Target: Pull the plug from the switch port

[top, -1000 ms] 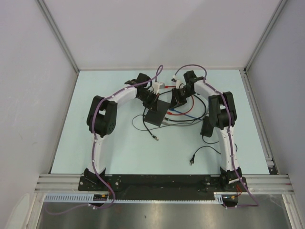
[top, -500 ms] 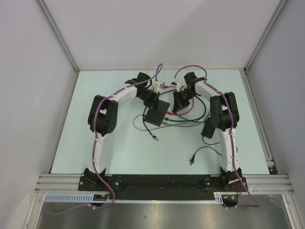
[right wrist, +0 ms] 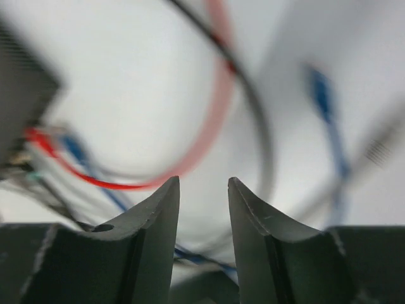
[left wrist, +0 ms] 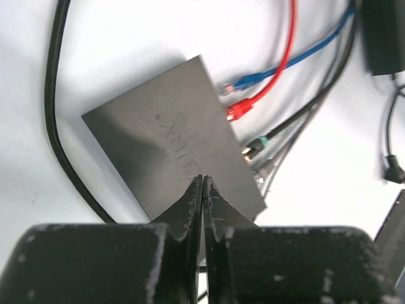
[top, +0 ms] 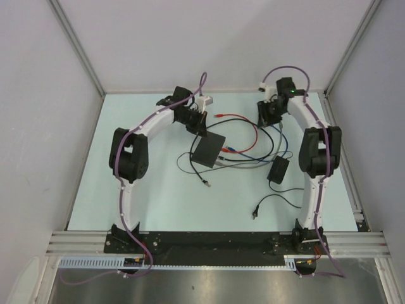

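Note:
The switch [top: 207, 149] [left wrist: 169, 139] is a flat matte-black box lying at mid-table, with its sockets on the right edge. A red plug [left wrist: 238, 111] and a blue plug [left wrist: 243, 82] lie at that edge; the blue one looks slightly apart from it. A teal-tipped black plug [left wrist: 255, 147] and a grey plug [left wrist: 262, 168] sit in sockets. My left gripper [top: 197, 126] [left wrist: 202, 179] is shut and empty, hovering over the switch's back edge. My right gripper [top: 269, 116] [right wrist: 202, 183] is open, empty, raised above blurred cable loops to the right.
Red [top: 243, 120], blue [top: 269, 149] and black cables loop between the switch and the right arm. A black adapter brick [top: 278, 170] lies right of centre, its thin lead ending in a loose connector [top: 255, 214]. Another black lead curls in front of the switch [top: 190, 170].
My right gripper has opened and its arm has swung back and right, away from the switch. The left arm has pulled back a little to the left, its gripper still shut.

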{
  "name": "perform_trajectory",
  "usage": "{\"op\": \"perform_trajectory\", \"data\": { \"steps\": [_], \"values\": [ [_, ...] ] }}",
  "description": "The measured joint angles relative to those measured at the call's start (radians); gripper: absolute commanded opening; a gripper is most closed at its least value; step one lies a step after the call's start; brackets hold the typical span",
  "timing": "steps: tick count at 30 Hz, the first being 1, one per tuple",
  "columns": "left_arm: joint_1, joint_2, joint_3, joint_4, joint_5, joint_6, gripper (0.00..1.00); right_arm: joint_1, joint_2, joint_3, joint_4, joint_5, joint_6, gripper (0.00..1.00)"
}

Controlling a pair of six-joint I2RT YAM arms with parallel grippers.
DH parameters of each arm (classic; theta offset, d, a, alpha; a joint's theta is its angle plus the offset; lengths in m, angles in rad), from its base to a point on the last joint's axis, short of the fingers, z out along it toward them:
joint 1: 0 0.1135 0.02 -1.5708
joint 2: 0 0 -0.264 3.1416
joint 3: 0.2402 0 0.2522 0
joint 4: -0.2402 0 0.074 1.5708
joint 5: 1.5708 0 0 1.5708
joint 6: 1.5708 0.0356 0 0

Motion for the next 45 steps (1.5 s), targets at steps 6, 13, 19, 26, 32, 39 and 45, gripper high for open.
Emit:
{"op": "perform_trajectory", "data": {
  "steps": [6, 13, 19, 26, 32, 39, 45],
  "values": [
    [0.000, -0.063, -0.016, 0.009, 0.016, -0.009, 0.06, -0.132, -0.044, -0.138, 0.025, 0.245, -0.013, 0.38],
    [0.000, -0.066, -0.035, 0.013, 0.015, -0.009, 0.06, -0.140, -0.023, -0.222, 0.030, 0.369, -0.042, 0.36],
    [0.000, -0.066, -0.035, 0.016, 0.015, -0.011, 0.06, -0.132, -0.007, -0.216, 0.044, 0.415, -0.075, 0.26],
    [0.000, -0.066, -0.035, 0.015, 0.015, -0.016, 0.06, -0.132, -0.005, -0.214, 0.039, 0.420, -0.149, 0.02],
    [0.000, -0.066, -0.035, 0.015, 0.015, -0.016, 0.06, -0.164, 0.092, -0.042, -0.089, 0.447, -0.232, 0.01],
    [0.000, -0.066, -0.035, 0.016, 0.015, -0.017, 0.06, -0.272, 0.248, 0.267, -0.115, 0.588, -0.381, 0.00],
    [0.000, -0.066, -0.035, 0.016, 0.015, -0.017, 0.06, -0.256, 0.263, 0.307, 0.020, 0.726, -0.559, 0.00]
  ]
}}
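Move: Roughly 14 cm to the right of the open right hand, 3 cm back and 8 cm down, lies the bend of the blue cable. The grey plug is 3 cm ahead and 9 cm right of the hand, and the power adapter 17 cm back and 6 cm right. The loose blue plug lies 7 cm back, 13 cm left, beside the switch. From the left hand the bend is about 35 cm right, 3 cm ahead, also 8 cm below. Sweeping right and down about 14 cm, and slightly back, the right hand reaches the blue cable's bend, shuts its fingers there and pinches it. It then drags the cable on right and forward, another 14 cm or so sideways, rising about 5 cm, while the wrist rolls some 50 degrees until the fingers lean right. The left hand, still shut, lifts 2 cm above the switch. ##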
